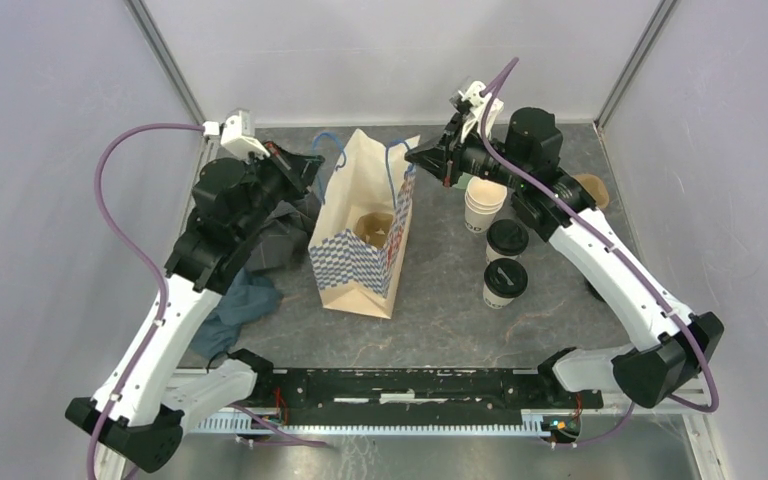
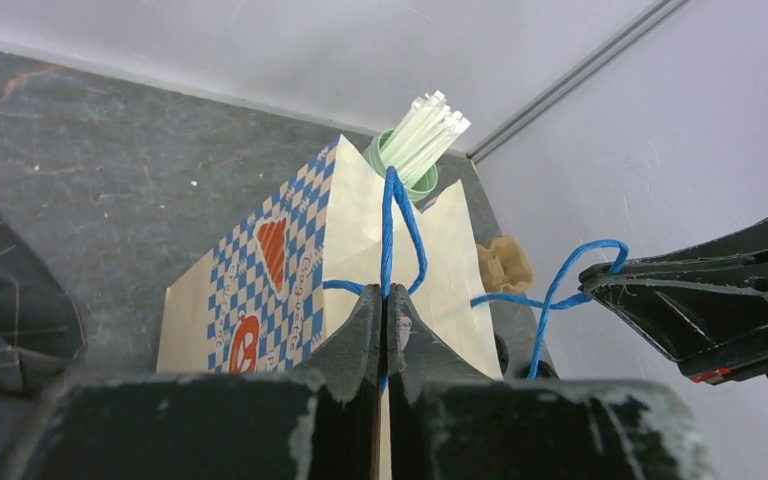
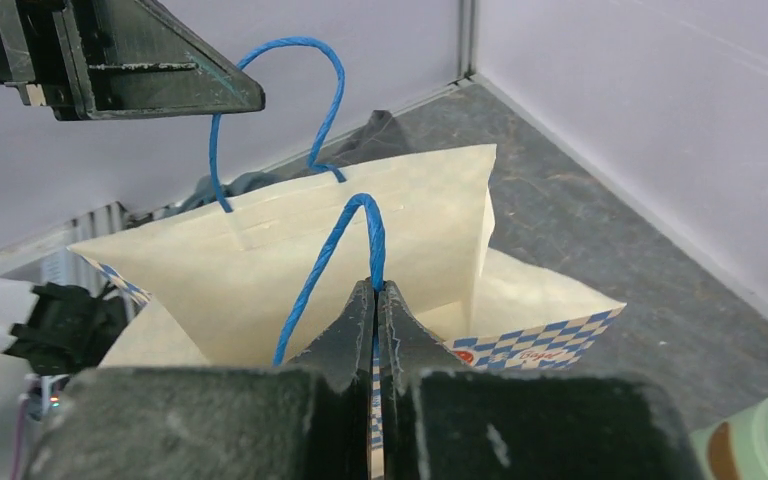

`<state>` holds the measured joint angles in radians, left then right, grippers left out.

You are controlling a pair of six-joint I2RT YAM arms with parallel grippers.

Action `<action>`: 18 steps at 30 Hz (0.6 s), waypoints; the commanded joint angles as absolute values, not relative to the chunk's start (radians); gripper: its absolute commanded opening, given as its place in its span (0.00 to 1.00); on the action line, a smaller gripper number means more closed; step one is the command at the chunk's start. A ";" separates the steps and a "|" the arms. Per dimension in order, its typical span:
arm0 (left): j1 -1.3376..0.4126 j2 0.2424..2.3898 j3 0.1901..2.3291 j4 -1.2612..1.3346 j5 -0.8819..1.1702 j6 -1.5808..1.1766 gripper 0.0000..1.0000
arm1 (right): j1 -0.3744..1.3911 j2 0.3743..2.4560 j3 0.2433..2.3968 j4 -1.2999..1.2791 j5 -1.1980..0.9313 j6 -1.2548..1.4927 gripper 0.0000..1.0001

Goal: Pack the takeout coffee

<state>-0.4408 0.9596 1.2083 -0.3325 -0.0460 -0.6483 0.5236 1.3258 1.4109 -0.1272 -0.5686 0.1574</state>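
Observation:
Two takeout coffee cups with black lids (image 1: 507, 238) (image 1: 505, 281) stand on the table to the right of the paper bag (image 1: 360, 235). Behind them is a lidless white cup stack (image 1: 484, 206). The bag stands upright with its mouth open, checked blue at the base. My left gripper (image 2: 387, 292) is shut on one blue handle (image 2: 392, 225), at the bag's far left top (image 1: 318, 162). My right gripper (image 3: 376, 288) is shut on the other blue handle (image 3: 345, 235), at the bag's far right top (image 1: 413, 157). The two handles are held apart.
A brown pulp piece (image 1: 373, 228) shows inside the bag, and another (image 1: 593, 188) lies behind the right arm. A green cup of white straws (image 2: 415, 150) stands beyond the bag. Dark and blue cloths (image 1: 250, 285) lie under the left arm. Walls close in at the back and sides.

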 commanded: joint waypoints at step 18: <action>-0.441 1.045 1.172 -0.369 0.064 -0.402 0.02 | 0.520 1.210 1.122 -0.156 -0.532 -0.128 0.00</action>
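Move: The coffee bag hangs between my hands by its blue handles, one pinched in each hand. Its middle is about 7 cm to the right of my left hand, 3 cm back and 20 cm below; from my right hand it is some 9 cm left, 3 cm back and equally low. The near lidded cup is roughly 21 cm right and 8 cm back of my right hand, the far lidded cup 22 cm right and level with it. The stacked cups are 17 cm right and 9 cm ahead. Still pinching a handle in each hand, I lower the bag towards the table: my right hand sinks about 10 cm, its fingertips dipping some 10 degrees. My left sinks about 6 cm, first easing a couple of centimetres to the right and forward, and rolls slightly. Both grips stay shut. ##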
